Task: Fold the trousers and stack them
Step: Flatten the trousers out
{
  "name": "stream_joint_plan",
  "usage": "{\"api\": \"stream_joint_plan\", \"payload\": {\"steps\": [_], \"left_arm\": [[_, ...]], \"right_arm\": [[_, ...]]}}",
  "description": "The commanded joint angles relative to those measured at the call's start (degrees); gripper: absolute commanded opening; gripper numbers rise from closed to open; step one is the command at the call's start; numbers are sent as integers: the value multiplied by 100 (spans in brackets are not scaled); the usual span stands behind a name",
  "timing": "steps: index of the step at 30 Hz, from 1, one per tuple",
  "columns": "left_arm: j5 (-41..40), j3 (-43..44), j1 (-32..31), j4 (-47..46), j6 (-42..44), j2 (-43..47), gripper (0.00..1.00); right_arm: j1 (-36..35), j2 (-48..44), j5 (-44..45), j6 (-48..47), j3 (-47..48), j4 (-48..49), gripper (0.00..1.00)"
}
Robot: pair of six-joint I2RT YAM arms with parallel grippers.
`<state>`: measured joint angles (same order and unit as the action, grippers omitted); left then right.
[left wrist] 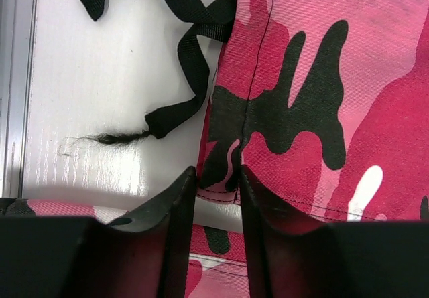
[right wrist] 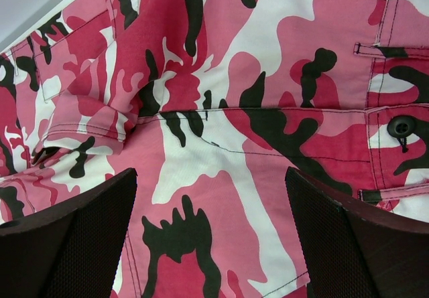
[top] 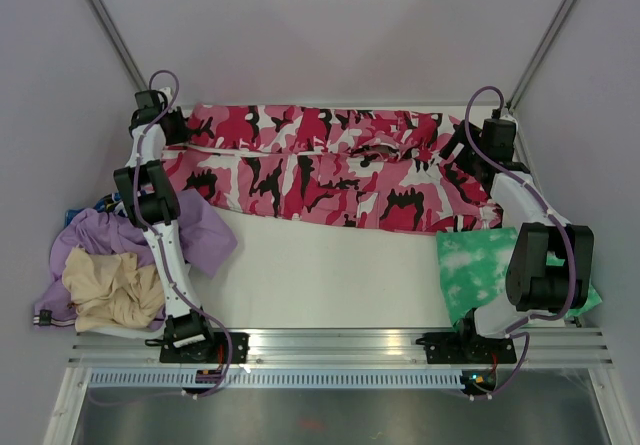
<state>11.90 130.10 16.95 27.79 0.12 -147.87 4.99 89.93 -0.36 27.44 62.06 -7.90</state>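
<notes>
The camouflage trousers (top: 330,170) lie spread across the far part of the table, leg ends to the left and waist to the right. My left gripper (top: 172,130) hangs low over the far leg's hem. In the left wrist view its fingers (left wrist: 216,174) stand a narrow gap apart, and the hem corner of the trousers (left wrist: 322,77) lies flat between the tips. A black strap (left wrist: 194,50) with a frayed end trails from the hem. My right gripper (right wrist: 211,177) is wide open well above the waist cloth (right wrist: 221,77), near a black button (right wrist: 402,125). In the top view the right gripper (top: 462,150) sits at the waist end.
A green-and-white tie-dye garment (top: 480,260) lies folded at the right, partly under the right arm. Lilac (top: 205,235) and beige (top: 110,285) clothes are heaped at the left by the left arm. A metal rail (left wrist: 17,77) borders the table's left edge.
</notes>
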Motion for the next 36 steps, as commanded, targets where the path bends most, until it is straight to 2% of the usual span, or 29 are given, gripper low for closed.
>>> {"api": "stream_joint_plan", "payload": {"steps": [1,2,6,8,15,19,29,36], "left_arm": [[-65,261,10,33,181,-119,37],[-100,261,-16,25,181,-128,31],[-179,252,-60,25,260,-110,17],[-232,226,-69,25,234,-110,2],[-1154,24,71,-55,32,39,2],[-1164,-46,396,-142,-425,215,2],[-1849,-678,731,-564,-434,487,2],[-1805,-732,757,-643,-478,523,2]], "right_arm": [[-7,-151,132,51,-27,149,98],[1,-143,133,42,-19,140,98],[1,-90,124,16,8,131,98],[2,-99,133,7,-1,157,98],[1,-107,141,-2,8,131,98],[2,-125,159,42,-19,113,98],[-7,33,273,42,-37,122,98],[36,981,949,-204,613,-1,98]]}}
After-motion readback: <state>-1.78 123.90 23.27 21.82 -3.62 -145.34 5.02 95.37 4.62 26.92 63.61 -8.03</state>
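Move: Just under the left fingertips, about 1 cm down, lies the near corner of the far trouser leg's hem; the black ties hang some 6 cm ahead and 3 cm left of it, the near leg's hem about 8 cm back and 7 cm left, the table's side rail level and 13 cm left. From the right hand the waistband is roughly 14 cm right, 4 cm ahead and 11 cm below; the bunched crotch, 16 cm ahead and 24 cm left. Pinching the hem corner shut between its half-open fingertips, the left hand then drags the far leg about 10 cm left and some 3 cm back towards the side rail, low over the table, turning nearly 20 degrees counter-clockwise and keeping its grip. Only at the end does the wide-open right hand start down towards the waistband, about 3 cm, easing right. ##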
